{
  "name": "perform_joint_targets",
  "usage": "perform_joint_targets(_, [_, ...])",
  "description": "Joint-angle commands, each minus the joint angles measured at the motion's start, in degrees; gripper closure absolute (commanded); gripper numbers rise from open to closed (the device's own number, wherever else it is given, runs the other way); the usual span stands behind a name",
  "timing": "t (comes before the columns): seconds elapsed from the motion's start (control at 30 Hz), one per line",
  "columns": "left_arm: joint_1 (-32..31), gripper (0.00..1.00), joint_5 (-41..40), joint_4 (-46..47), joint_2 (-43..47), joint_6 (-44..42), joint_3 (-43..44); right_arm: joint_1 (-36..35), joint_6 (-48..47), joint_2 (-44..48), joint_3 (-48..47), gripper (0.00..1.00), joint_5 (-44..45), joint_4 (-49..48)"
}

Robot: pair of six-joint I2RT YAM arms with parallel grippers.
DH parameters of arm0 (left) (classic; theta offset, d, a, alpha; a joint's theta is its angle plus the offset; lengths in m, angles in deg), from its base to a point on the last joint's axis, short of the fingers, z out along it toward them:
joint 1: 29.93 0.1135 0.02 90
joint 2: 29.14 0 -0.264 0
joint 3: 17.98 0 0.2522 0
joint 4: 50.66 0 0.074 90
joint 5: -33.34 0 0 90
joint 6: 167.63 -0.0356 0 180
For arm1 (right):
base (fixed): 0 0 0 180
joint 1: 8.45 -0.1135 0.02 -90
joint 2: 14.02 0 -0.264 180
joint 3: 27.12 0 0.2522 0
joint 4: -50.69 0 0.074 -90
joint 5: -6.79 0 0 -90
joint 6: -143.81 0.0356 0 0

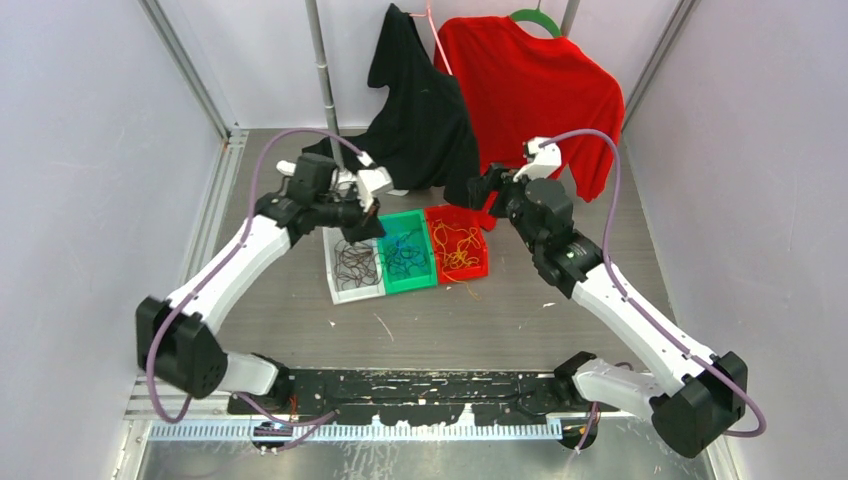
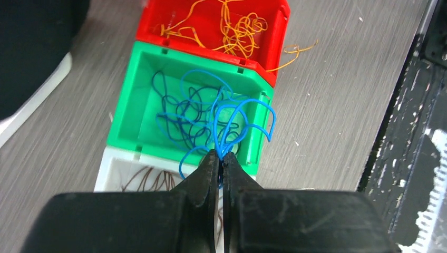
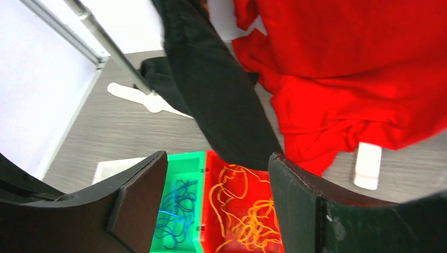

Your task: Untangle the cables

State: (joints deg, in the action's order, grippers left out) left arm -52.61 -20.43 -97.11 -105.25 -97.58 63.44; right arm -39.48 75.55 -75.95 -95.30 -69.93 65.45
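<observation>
Three bins stand side by side mid-table. The white bin (image 1: 357, 296) holds dark brown cables (image 2: 153, 179), the green bin (image 2: 124, 100) blue cables (image 2: 184, 113), and the red bin (image 2: 211, 55) yellow-orange cables (image 2: 237, 29). My left gripper (image 2: 222, 158) is shut on a bunch of blue cable loops, just above the green bin's near corner and next to the white bin. My right gripper (image 3: 219, 158) is open and empty, hovering over the back of the red bin (image 3: 213, 211). In the top view it (image 1: 480, 190) sits behind that bin.
A black garment (image 1: 420, 110) and a red shirt (image 1: 530, 90) hang at the back, reaching down close behind the bins. A metal pole (image 1: 322, 70) stands at the back. One orange strand (image 2: 295, 52) trails from the red bin onto the table. A small white object (image 3: 367, 166) lies by the red shirt.
</observation>
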Motion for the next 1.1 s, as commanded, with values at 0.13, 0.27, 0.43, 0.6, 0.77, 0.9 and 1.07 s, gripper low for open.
perform_joint_targets(0.13, [-8.43, 1.0, -3.81, -1.87, -14.68, -15.68, 9.91, 2.4, -0.96, 2.77, 5.71, 0.25, 6.81, -2.04])
perform_joint_targets(0.27, [-9.18, 1.0, -7.96, -4.81, -20.43, -21.48, 13.24, 2.63, -0.54, 3.66, 6.94, 0.25, 7.26, -2.21])
perform_joint_targets(0.43, [-9.2, 0.99, -14.01, -7.61, -23.21, -27.78, 12.84, 2.79, -0.39, 5.01, 7.08, 0.25, 7.52, -1.48])
perform_joint_targets(0.6, [-9.14, 0.5, -18.09, -10.66, -23.05, -29.44, 13.18, 2.81, 0.2, 5.27, 5.64, 0.25, 6.96, 0.05])
perform_joint_targets(0.77, [-9.05, 0.14, -15.75, -16.63, -22.2, -27.23, 19.18, 2.75, 0.6, 5.75, 3.78, 0.25, 7.35, 3.0])
perform_joint_targets(0.9, [-8.69, 0.0, -12.22, -24.24, -21.65, -24.02, 27.35, 2.76, -0.18, 6.52, 2.49, 0.25, 8.43, 5.66])
perform_joint_targets(1.07, [-8.15, 0.0, -9.72, -33.25, -20.91, -24.73, 33.48, 2.81, -0.67, 6.89, 0.83, 0.23, 9.51, 9.14])
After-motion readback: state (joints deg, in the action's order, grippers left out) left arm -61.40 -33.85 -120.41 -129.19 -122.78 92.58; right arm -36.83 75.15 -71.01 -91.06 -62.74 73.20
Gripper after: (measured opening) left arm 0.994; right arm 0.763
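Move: The gripped blue cable hangs towards the green bin, whose middle is about 6 cm right and 3 cm ahead of the left hand, some 18 cm below it. At similar depth, the red bin is about 18 cm right and 5 cm ahead, and the white bin about 6 cm left and 1 cm ahead. From the right hand, the green bin lies roughly 16 cm left, 1 cm back and 27 cm below. Lower the left gripper about 11 cm towards the green bin with the blue cable still pinched, easing 4 cm forward and swinging right then partly back, while tipping the fingers some 30 degrees more downwards. Open wide at the bottom to let go of the cable, then rise straight off. Meanwhile ease the empty, open right gripper down and to the right, away from the bins. ##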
